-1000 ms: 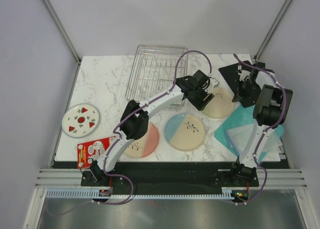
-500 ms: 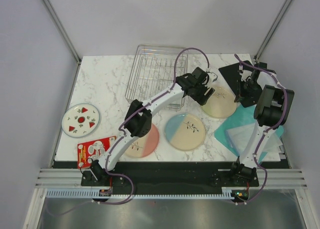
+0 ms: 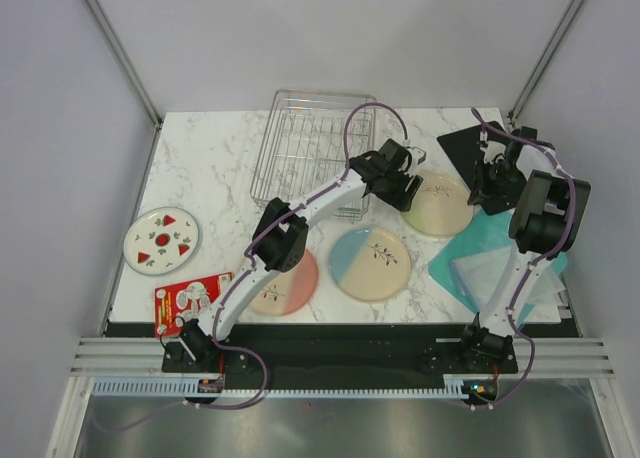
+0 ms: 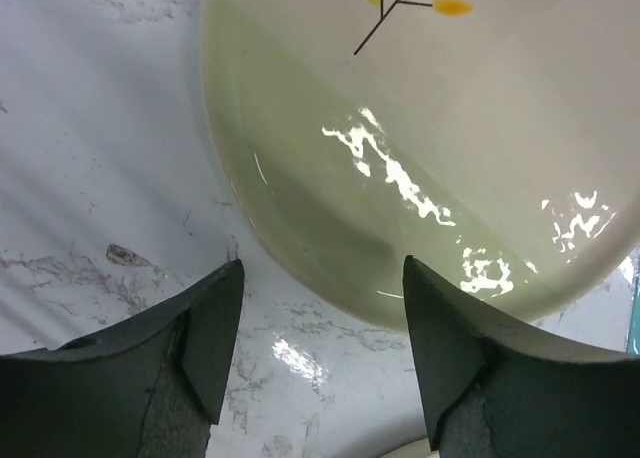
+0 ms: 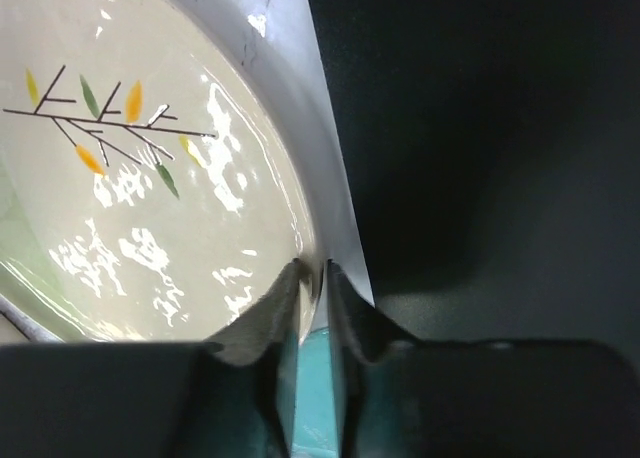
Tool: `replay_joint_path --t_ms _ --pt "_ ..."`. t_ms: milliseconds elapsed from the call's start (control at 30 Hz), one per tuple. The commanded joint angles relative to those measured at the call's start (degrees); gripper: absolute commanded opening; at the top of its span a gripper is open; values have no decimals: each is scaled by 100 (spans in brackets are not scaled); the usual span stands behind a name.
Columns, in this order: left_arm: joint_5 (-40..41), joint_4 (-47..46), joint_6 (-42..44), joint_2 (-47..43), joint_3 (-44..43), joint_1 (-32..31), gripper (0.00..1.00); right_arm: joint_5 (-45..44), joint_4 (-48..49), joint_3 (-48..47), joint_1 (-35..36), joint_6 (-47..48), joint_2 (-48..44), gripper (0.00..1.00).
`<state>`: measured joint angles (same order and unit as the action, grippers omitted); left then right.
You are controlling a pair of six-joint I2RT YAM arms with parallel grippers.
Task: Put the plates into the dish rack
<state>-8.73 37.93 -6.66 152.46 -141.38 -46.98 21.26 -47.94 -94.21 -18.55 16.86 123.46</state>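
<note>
The green plate point(image 3: 443, 206) point(image 4: 470, 128) point(image 5: 130, 178) lies on the marble at the right, beside the dish rack point(image 3: 305, 148). My left gripper point(image 3: 404, 191) point(image 4: 322, 348) hangs open over that plate's left rim, nothing between its fingers. My right gripper point(image 3: 479, 191) point(image 5: 315, 270) straddles the plate's right rim with only a thin gap between the jaws; I cannot see whether they press on it. The blue plate point(image 3: 370, 263) lies in the middle. My left arm partly covers the pink plate point(image 3: 292, 283). A white plate with red fruit point(image 3: 161, 240) sits far left.
A flat black board point(image 3: 462, 148) point(image 5: 480, 128) lies behind the right gripper. Teal and clear sheets point(image 3: 500, 268) cover the right front corner. A red-and-white packet point(image 3: 190, 300) lies at the front left. Metal frame posts rise at both back corners.
My left gripper has come down and to the left, uncovering more of the green plate. The right arm has hardly moved.
</note>
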Motion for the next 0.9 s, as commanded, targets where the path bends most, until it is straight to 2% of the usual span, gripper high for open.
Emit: replay_joint_path --t_ms 0,33,200,300,367,400,500,700,767,867 --pt "-673 -277 -354 178 -171 22 66 579 -433 53 -158 309 380 28" --pt "-752 -286 -345 196 -153 22 63 1008 -566 -9 -219 370 581 29" --pt "-1069 -348 -319 222 -83 22 42 1784 -1243 -299 -290 835 1101 33" --pt "-1148 -365 -328 240 -74 22 34 2425 -1707 -413 -308 1090 1355 35" --pt "-1192 -366 -328 240 -65 14 32 2742 -2051 -597 -325 1389 1672 35" --pt "-1192 -374 -310 240 -56 14 29 3170 -2505 -676 -316 1555 1881 35" --pt "-1184 -366 -310 249 -56 14 27 3752 -3568 -1072 -325 2582 2400 38" --pt "-1061 -436 -292 240 -91 -4 24 3903 -3573 -958 -395 2805 2429 40" --pt "-1087 -462 -292 240 -100 -21 23 4123 -3582 -976 -474 2805 2428 46" --pt "-1148 -497 -292 249 -135 -74 15 4378 -3573 -1037 -545 2708 2543 46"
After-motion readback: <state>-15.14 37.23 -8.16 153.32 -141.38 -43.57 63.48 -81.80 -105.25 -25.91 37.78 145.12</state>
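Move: At the green-and-cream plate's right rim, the right hand already has its fingertips astride the edge, with the plate's middle about 10 cm to its left and 2 cm back. For the left hand the middle lies some 9 cm right, nearly level with it. From the left hand, the dish rack is centred about 15 cm ahead and 26 cm left, and the blue-and-cream plate 16 cm back and 10 cm left. The black mat is 9 cm ahead and 6 cm right of the right hand. Rolling about 50 degrees so its fingers swing from pointing down to pointing left, the right hand moves some 6.5 cm left and 4.5 cm back, opening until one finger lies over the plate's rim and the other under it. Meanwhile the left hand closes on the green rim, shifting only slightly forward and left, and pinches it. ##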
